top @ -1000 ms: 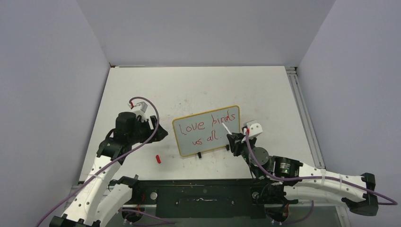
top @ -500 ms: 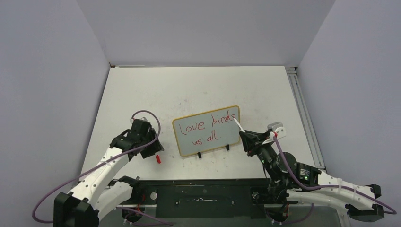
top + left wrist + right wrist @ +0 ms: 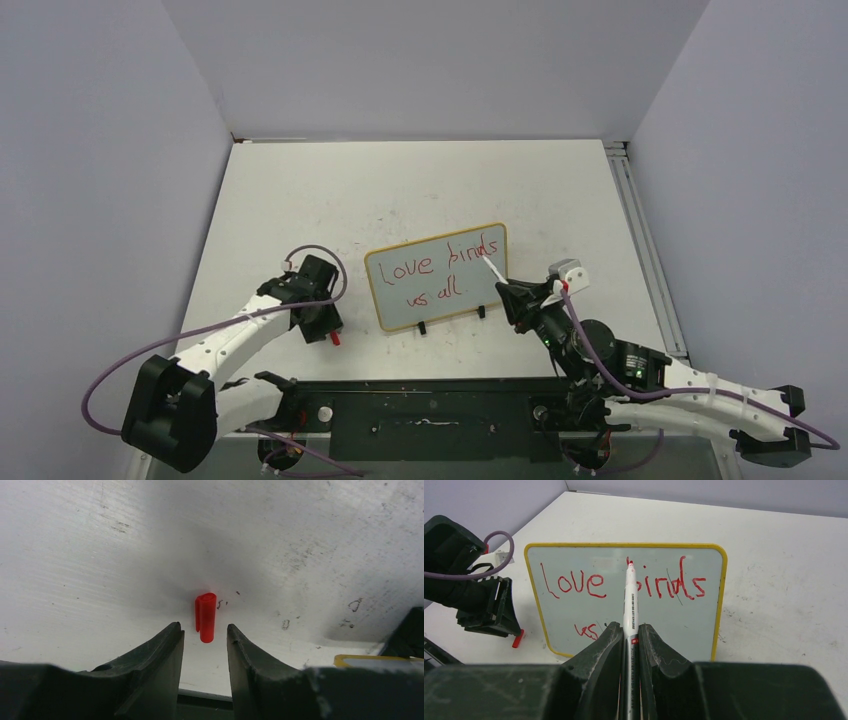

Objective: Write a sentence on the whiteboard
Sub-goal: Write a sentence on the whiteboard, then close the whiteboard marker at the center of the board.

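The whiteboard [image 3: 480, 285] stands on two black feet mid-table, tan-framed, and fills the right wrist view [image 3: 704, 615]. The sentence [image 3: 411, 268] is red handwriting, "Love binds" over "vs all" [image 3: 574, 584]. My right gripper [image 3: 510, 293] is shut on a white marker [image 3: 630, 605], whose red tip points at the "b" of "binds"; whether it touches the board I cannot tell. A small red cap [image 3: 205, 617] lies on the table left of the board. My left gripper [image 3: 203, 626] hangs low over the cap, open, with a narrow gap and the cap's near end level with its fingertips.
Grey walls close in the table on three sides. A metal rail [image 3: 640, 240] runs along the right edge. The black base bar [image 3: 430, 410] lies along the near edge, just in front of the cap. The tabletop [image 3: 400, 190] carries faint scuffs.
My left arm swung down from beside the board's left edge to the red cap, its jaws narrowing. My right arm drew back right with the marker, then came in slightly.
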Available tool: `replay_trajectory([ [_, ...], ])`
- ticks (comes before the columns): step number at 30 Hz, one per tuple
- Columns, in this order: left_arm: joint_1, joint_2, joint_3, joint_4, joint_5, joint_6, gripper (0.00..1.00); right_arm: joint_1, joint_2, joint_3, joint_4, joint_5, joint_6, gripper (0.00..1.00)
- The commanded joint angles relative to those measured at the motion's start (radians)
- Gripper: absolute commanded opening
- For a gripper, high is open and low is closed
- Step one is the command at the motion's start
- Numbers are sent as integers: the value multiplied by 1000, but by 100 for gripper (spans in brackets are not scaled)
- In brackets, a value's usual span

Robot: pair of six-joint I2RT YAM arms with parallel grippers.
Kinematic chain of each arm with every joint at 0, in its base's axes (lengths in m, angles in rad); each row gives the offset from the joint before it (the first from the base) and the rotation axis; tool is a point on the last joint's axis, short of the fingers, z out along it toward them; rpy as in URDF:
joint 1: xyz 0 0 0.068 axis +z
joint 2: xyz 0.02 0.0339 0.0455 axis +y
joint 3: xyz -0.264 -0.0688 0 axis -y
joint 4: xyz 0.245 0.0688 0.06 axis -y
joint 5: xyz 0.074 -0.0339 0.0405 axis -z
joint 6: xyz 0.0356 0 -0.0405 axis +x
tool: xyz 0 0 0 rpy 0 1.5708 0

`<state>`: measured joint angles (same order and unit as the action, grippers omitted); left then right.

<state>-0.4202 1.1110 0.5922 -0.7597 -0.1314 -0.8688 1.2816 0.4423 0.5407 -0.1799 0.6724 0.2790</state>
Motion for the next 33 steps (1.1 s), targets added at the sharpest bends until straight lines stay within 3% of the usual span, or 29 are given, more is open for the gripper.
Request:
replay_trajectory([
  [1,-11,32,-1,21,-46,-30,35,-6,-30,0,38,-11,-12,5],
  [22,-18,151,0,87,-37,-7,26,-1,-61,-6,37,-3,-11,5],
  [33,-23,166,4,101,-41,-15,10,5,-65,-5,35,1,-12,5],
])
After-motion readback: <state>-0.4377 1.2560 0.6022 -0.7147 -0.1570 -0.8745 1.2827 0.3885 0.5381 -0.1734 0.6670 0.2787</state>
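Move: The red cap lies straight below the left fingertips, roughly 2 cm down, between the open pads. From the left hand, the whiteboard's middle is some 20 cm to the right and 12 cm ahead, and the nearer black clip about 17 cm right and 2 cm ahead, both also about 2 cm lower. From the right hand the cap is about 31 cm to its left, 1 cm ahead and 24 cm below. Lower the left gripper about 2 cm onto the red cap, nearly straight down with the fingers pointing at the table, until the pads straddle it. Then stay low and go on shutting the fingers, the last part fastest, to pinch the cap between the tips. Keep the marker in the right gripper, raising it about 1 cm. ##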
